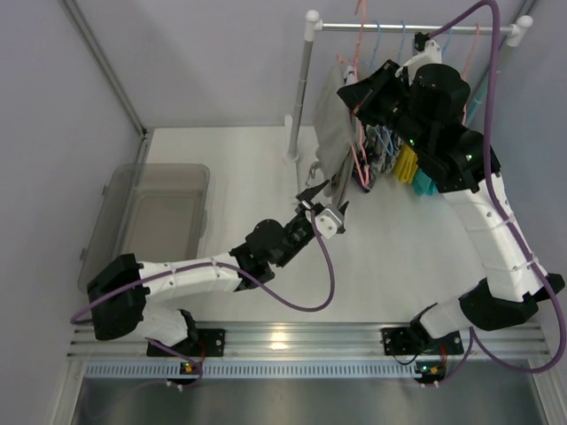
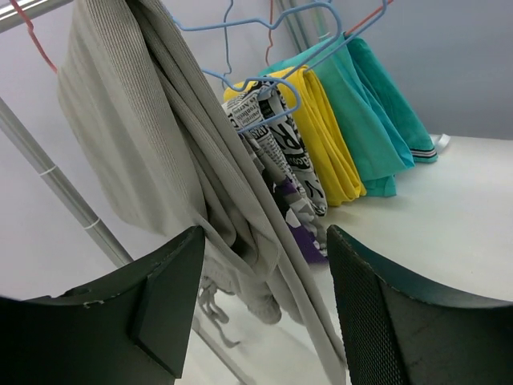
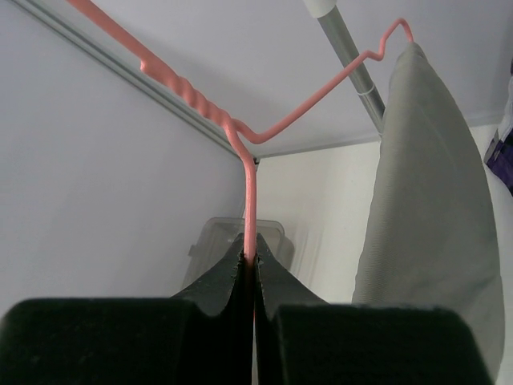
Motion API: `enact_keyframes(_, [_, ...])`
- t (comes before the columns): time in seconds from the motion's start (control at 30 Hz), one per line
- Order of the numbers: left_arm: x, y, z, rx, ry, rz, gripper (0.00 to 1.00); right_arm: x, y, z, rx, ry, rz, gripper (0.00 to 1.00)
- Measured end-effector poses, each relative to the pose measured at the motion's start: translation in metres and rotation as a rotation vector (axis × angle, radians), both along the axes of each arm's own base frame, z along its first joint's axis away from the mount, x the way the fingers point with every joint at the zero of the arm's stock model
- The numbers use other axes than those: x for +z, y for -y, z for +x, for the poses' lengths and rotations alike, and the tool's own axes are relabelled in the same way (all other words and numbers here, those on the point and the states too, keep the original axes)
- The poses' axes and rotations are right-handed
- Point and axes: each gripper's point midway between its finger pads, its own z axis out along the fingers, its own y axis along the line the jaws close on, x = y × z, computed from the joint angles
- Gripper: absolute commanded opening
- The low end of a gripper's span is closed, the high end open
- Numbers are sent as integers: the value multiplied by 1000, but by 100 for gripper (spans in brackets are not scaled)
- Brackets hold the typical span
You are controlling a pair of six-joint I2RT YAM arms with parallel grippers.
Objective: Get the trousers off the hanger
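Grey ribbed trousers [image 1: 332, 124] hang folded over a pink wire hanger [image 1: 358, 158] at the left end of the clothes rail. My right gripper [image 1: 356, 99] is high up by the rail; in the right wrist view it [image 3: 250, 261] is shut on the pink hanger [image 3: 250, 192], with the trousers [image 3: 425, 200] draped to its right. My left gripper [image 1: 324, 200] stands open at the trousers' hanging end. Through the left wrist view the trousers [image 2: 160, 136] hang ahead of the open left gripper [image 2: 264, 273], not touching either finger.
The white rack pole [image 1: 301, 88] stands left of the trousers, and the rail [image 1: 407, 28] runs right. More garments hang on blue and pink hangers: a newspaper-print one [image 2: 280, 144], a yellow one [image 1: 406, 164] and a teal one [image 1: 423, 184]. A clear plastic bin [image 1: 159, 221] sits at the left.
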Motion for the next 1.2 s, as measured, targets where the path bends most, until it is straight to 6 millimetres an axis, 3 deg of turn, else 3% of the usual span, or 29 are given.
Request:
enact_keyframes(0.3, [1, 1, 33, 58, -30, -15, 58, 0, -2, -1, 5, 4, -9, 0])
enact_keyframes(0.57, [0, -10, 48, 101, -46, -23, 31, 0, -6, -2, 15, 5, -11, 0])
enact_keyframes(0.83, [0, -18, 58, 127, -47, -25, 23, 0, -8, -3, 30, 5, -11, 0])
enact_keyframes(0.87, [0, -19, 59, 128, -46, -25, 19, -1, -9, -3, 32, 4, -11, 0])
enact_keyframes(0.9, [1, -19, 59, 127, -46, -26, 4, -1, -10, -3, 35, 3, -12, 0])
enact_keyframes(0.93, [2, -18, 58, 125, -47, -31, 0, -2, -11, -3, 38, 2, -12, 0])
enact_keyframes(1.2, [29, -19, 58, 122, -41, -59, 0, -9, -14, 1, 42, 4, -39, 0])
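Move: The lower part of the grey trousers hangs at about my left hand's height, some 6 cm ahead and 1 cm to its left. From my left hand the rack post stands roughly 20 cm ahead and 7 cm left, and the patterned trousers hang about 14 cm ahead, 11 cm right, a little higher. From my right hand, still pinching the pink hanger, the grey trousers' lower part is about 18 cm below, 1 cm ahead and 2 cm left. I push my open left hand about 6 cm forward into the hanging grey cloth, drifting a little left and turning slightly counter-clockwise while its fingers narrow. They shut on the lower trousers, and I then lift some 3 cm with the cloth in the fingertips. My right hand keeps its pinch on the pink hanger and eases 1 to 2 cm left. ##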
